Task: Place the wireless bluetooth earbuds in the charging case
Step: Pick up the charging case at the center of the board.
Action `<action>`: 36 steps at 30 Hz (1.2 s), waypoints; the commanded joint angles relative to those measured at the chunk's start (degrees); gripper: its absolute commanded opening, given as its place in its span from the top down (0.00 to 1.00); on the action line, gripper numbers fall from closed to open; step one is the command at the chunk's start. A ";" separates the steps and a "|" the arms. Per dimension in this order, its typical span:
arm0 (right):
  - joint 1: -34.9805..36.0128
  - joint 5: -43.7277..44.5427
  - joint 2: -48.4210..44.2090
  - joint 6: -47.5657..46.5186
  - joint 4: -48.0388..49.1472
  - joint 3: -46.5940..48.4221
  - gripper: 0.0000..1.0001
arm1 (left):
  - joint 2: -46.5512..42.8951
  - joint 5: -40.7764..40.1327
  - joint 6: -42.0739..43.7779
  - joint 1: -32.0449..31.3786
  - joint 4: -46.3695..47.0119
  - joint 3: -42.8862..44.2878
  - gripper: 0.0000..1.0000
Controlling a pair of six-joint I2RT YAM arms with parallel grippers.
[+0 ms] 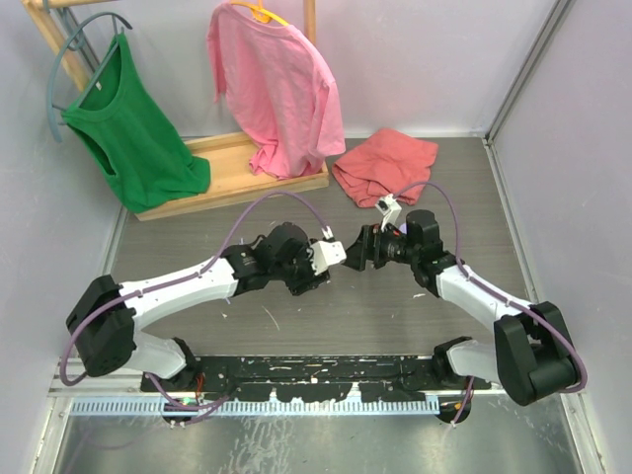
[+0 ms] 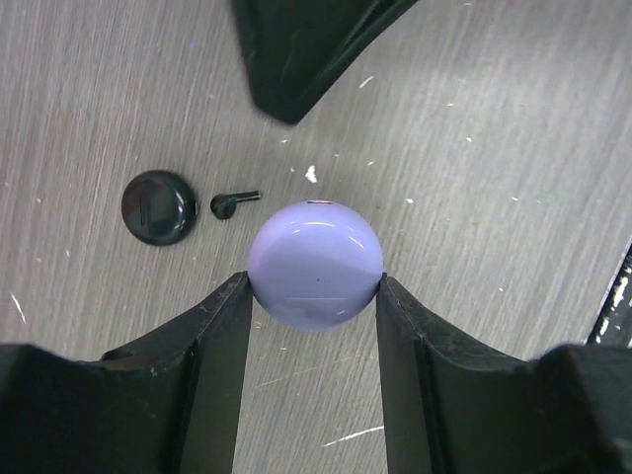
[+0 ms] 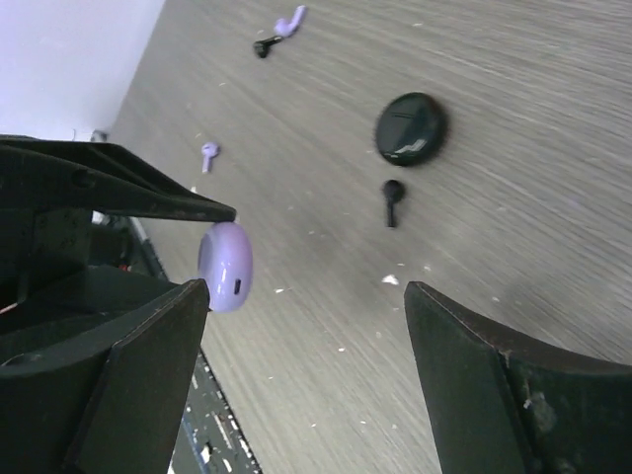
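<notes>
A round lavender charging case (image 2: 314, 259) hangs just above the table, its lid shut, and my left gripper (image 2: 314, 280) is shut on its two sides. My right gripper (image 3: 306, 289) faces it from close by with jaws wide apart and nothing between them; one of its fingers (image 2: 296, 49) shows at the top of the left wrist view. From the right wrist the case (image 3: 225, 265) is seen edge-on. On the table lie a black earbud (image 3: 392, 200), a second black earbud (image 3: 264, 45) and two lavender earbuds (image 3: 208, 152) (image 3: 289, 20). Both grippers meet at mid-table (image 1: 346, 253).
A shut black round case (image 3: 409, 128) lies next to the nearer black earbud. A red cloth (image 1: 383, 164) lies at the back of the table. A wooden rack (image 1: 237, 176) at the back left carries a green shirt (image 1: 133, 128) and a pink shirt (image 1: 276, 84).
</notes>
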 commanded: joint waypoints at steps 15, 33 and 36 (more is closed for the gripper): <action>7.42 -16.52 1.19 2.91 7.17 5.51 0.26 | -9.46 -6.51 11.12 -9.99 -7.04 5.85 0.75; 11.78 -15.04 2.01 -4.93 -4.98 9.52 0.45 | -8.00 -10.18 12.72 -12.35 -10.82 8.51 0.75; 11.95 -14.91 2.30 -5.61 -5.50 9.73 0.50 | -6.26 -10.84 12.72 -12.73 -11.22 8.76 0.75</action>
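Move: The left hand already holds the lilac charging case between its fingertips, roughly 10 cm above the table; the right gripper it is offered to is about 4 cm ahead and 9 cm to the right. So the case is some 9 cm left of the right hand, 4 cm back and 1 cm lower. From the right hand the black case lies about 6 cm ahead, 10 cm left and 12 cm below, the black earbud 3 cm ahead, 8 cm left, equally low. Keeping its pinch on the charging case, the left hand lifts it about 6 cm and draws it back some 4 cm in the first half, tipping its fingers up and turning slightly clockwise, then all but holds still. The right hand swings in towards the case, back about 7 cm and left 6 cm while rising some 4 cm and turning about 25 degrees counter-clockwise, its wide-open fingers narrowing to about half open with the tips coming up on either side of the case. ##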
